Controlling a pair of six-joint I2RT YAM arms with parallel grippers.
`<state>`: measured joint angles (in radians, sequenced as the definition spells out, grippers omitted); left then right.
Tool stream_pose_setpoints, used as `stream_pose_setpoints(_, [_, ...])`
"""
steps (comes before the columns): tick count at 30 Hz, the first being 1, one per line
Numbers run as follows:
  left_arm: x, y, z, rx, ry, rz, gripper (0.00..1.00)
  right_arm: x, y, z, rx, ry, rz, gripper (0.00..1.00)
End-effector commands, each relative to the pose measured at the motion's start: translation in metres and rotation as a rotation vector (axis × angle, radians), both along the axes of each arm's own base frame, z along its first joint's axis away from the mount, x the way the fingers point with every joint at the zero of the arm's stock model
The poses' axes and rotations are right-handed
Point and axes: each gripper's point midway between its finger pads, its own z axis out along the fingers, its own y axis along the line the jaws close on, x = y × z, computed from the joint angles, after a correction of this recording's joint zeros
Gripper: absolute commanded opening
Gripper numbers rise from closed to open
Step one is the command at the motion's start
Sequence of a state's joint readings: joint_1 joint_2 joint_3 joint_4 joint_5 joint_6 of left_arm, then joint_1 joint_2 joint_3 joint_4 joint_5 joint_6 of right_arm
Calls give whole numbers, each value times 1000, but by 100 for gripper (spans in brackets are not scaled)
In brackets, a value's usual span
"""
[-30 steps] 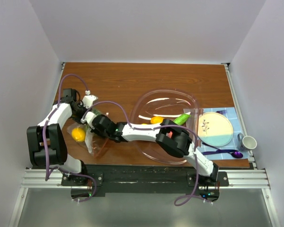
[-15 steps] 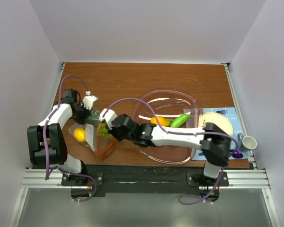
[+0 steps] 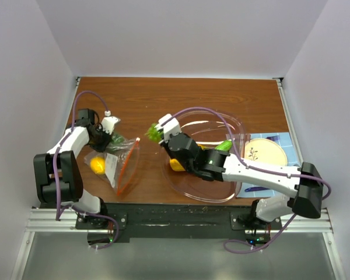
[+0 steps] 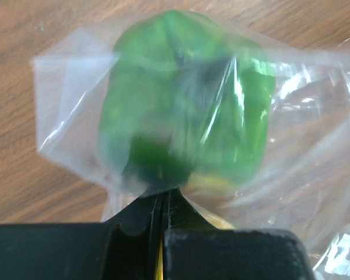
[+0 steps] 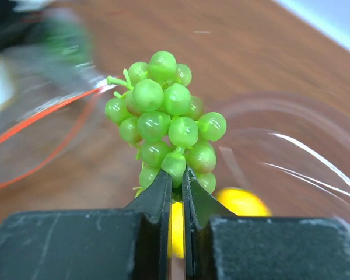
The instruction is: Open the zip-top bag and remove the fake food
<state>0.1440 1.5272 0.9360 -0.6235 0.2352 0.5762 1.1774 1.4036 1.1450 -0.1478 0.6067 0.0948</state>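
The zip-top bag (image 3: 114,166) lies at the left of the table, its red-orange zip strip (image 3: 128,166) gaping open. Inside it are a yellow fake food piece (image 3: 97,165) and a green pepper (image 4: 186,99). My left gripper (image 4: 163,197) is shut on the bag's plastic just behind the pepper, at the bag's far end (image 3: 109,139). My right gripper (image 5: 175,175) is shut on a bunch of green toy grapes (image 5: 163,111), held in the air over the left rim of the clear bowl (image 3: 236,125). The grapes (image 3: 154,133) are clear of the bag.
The pinkish clear bowl holds a green cucumber (image 3: 224,146) and a yellow-orange piece (image 3: 176,165). To the right, a blue mat carries a plate (image 3: 265,157), a purple spoon (image 3: 280,188) and a mug (image 3: 306,175). Walls close in on three sides.
My right gripper came out of the bag's mouth and swung right toward the bowl, carrying the grapes. The left gripper kept its hold; the bag shifted slightly.
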Motion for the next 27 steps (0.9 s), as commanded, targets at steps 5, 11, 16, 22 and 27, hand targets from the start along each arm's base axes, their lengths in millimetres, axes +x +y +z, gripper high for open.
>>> stream_pose_setpoints(5, [18,-43,73,-257,-55,-12,0,50,-93,-48,-168,16,-413,40])
stream_pose_setpoints(11, [20,-57,122,-336,-109,-37,0,54,-104,-61,-204,20,-513,99])
stream_pose_setpoints(16, [9,-61,136,-343,-120,-53,0,52,-97,-39,-88,19,-486,99])
stream_pose_setpoints(22, [7,-37,90,-213,-84,7,0,14,-42,-7,-67,-97,-279,99])
stream_pose_setpoints(27, [13,-20,52,-128,-61,47,0,-6,2,-29,-140,-83,-172,99])
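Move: Grapes hang in my right fingers; the clear tray's middle lies about 12 cm to the right, 2 cm ahead and some 23 cm below them. In it, the yellow pepper sits nearly under the hand, the cucumber about 21 cm right and 6 cm ahead. My left fingers hold the bag's closed end: the green pepper inside is about 5 cm right and 3 cm ahead, the yellow fruit 6 cm back and 2 cm left. I swing my right hand some 10 cm right, forward and down over the tray, turning about 25 degrees clockwise, and open wide to let the grapes go; then, still open, I head back left and backward towards the bag. Meanwhile my left hand keeps its pinch and hoists the bag's closed end about 12 cm, drifting right and tilting, then starts lowering it. ##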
